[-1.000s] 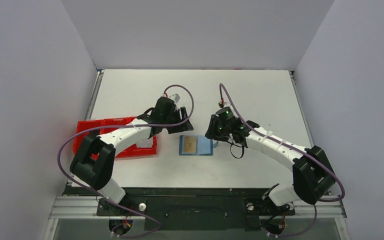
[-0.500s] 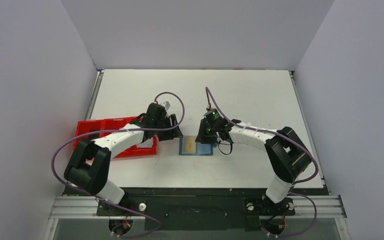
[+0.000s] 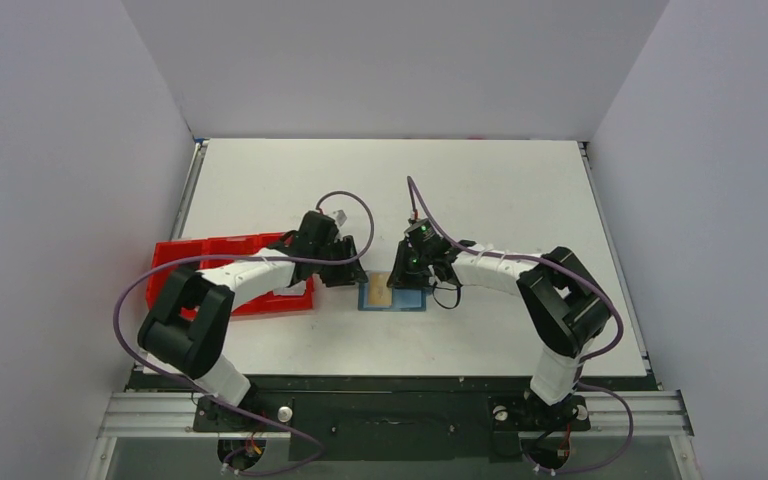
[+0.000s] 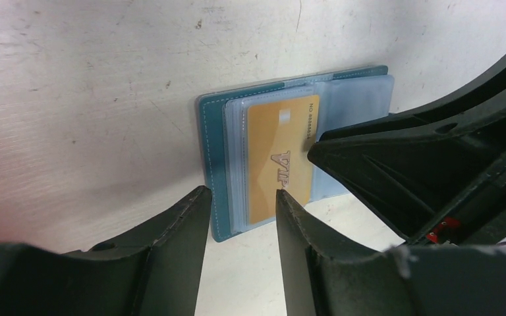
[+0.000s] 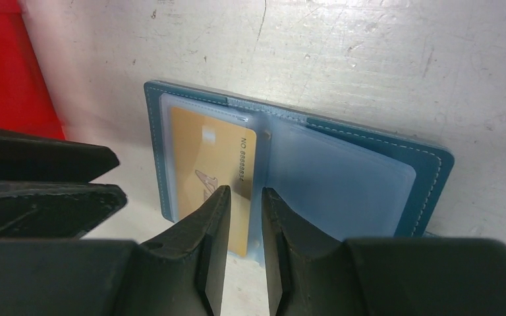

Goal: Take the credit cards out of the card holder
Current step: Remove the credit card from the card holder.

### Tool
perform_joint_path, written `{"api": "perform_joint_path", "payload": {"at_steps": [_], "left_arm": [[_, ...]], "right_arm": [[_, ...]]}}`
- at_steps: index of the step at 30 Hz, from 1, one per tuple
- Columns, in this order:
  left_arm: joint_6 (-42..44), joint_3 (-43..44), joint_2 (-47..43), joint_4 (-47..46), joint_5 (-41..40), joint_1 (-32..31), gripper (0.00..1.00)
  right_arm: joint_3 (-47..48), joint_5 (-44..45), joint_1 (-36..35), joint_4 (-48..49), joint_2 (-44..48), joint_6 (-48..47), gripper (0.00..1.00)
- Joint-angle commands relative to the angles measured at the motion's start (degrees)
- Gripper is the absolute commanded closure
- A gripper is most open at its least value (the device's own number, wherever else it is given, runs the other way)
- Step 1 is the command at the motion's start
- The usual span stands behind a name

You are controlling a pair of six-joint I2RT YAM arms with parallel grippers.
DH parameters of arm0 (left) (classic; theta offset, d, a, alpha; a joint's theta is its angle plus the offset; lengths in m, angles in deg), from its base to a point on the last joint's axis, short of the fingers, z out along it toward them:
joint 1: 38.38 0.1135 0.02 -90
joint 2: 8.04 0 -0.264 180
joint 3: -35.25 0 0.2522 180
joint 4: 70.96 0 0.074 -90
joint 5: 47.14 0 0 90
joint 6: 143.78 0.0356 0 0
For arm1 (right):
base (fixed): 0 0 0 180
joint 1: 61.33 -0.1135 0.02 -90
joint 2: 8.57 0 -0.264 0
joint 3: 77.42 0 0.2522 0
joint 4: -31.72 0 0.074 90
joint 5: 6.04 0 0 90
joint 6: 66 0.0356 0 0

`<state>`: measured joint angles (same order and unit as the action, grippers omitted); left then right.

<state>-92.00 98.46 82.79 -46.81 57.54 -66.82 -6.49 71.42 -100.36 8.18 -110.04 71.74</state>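
Observation:
The blue card holder [image 3: 405, 300] lies open and flat on the table, with clear sleeves inside. A gold credit card [image 4: 280, 151] sits in the sleeve on one half [image 5: 211, 155]; the other sleeve [image 5: 342, 178] looks empty. My left gripper [image 4: 240, 197] stands open just above the table, its tips either side of the holder's outer stitched edge [image 4: 216, 164]. My right gripper [image 5: 244, 192] has its jaws a narrow gap apart, over the card's inner edge by the holder's fold. Neither holds anything. From above, the left gripper [image 3: 352, 275] and right gripper [image 3: 407, 278] crowd the holder's far side.
A red three-compartment tray [image 3: 185, 255] lies left of the holder, under the left arm, and shows as a red corner [image 5: 3, 59] in the right wrist view. The two grippers' fingers [image 4: 408, 164] stand close together. White walls enclose the table.
Both arms have come in toward the holder and lowered over it. Both grippers' jaws have narrowed, the left one more in the last half second.

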Motion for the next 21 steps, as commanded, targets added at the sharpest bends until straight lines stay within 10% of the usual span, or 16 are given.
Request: {"api": "perform_joint_path", "payload": {"at_steps": [1, 21], "left_arm": [[-0.2, 0.3, 2.1, -3.8, 1.5, -1.5, 0.62], [-1.9, 1.4, 9.3, -3.4, -3.3, -7.3, 0.93]], "right_arm": [[0.0, -0.9, 0.4, 3.9, -0.6, 0.9, 0.79], [-3.1, -4.4, 0.9, 9.1, -2.9, 1.9, 0.82]]}}
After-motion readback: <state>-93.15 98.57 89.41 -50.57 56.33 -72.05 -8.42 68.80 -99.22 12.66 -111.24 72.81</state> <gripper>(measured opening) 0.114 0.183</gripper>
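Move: The gold card in its clear sleeve lies about 5 cm to the left gripper's right, 1 cm back and some 4 cm below; the whole card holder's middle is about 3 cm farther right than the card, level with it fore and aft. The red tray's middle is roughly 28 cm to the left gripper's left and about 1 cm ahead. From the right gripper the same card is some 3 cm left, level fore and aft, and 2 cm below. Bring the left gripper down about 3 cm and nearly as far to the right, drawing back slightly, onto the left edge of the gold card's sleeve. Close its half-open fingers almost shut there to pinch that edge. Keep the right gripper in place at the card's right edge, letting it sink only a little, its fingers staying nearly shut. ##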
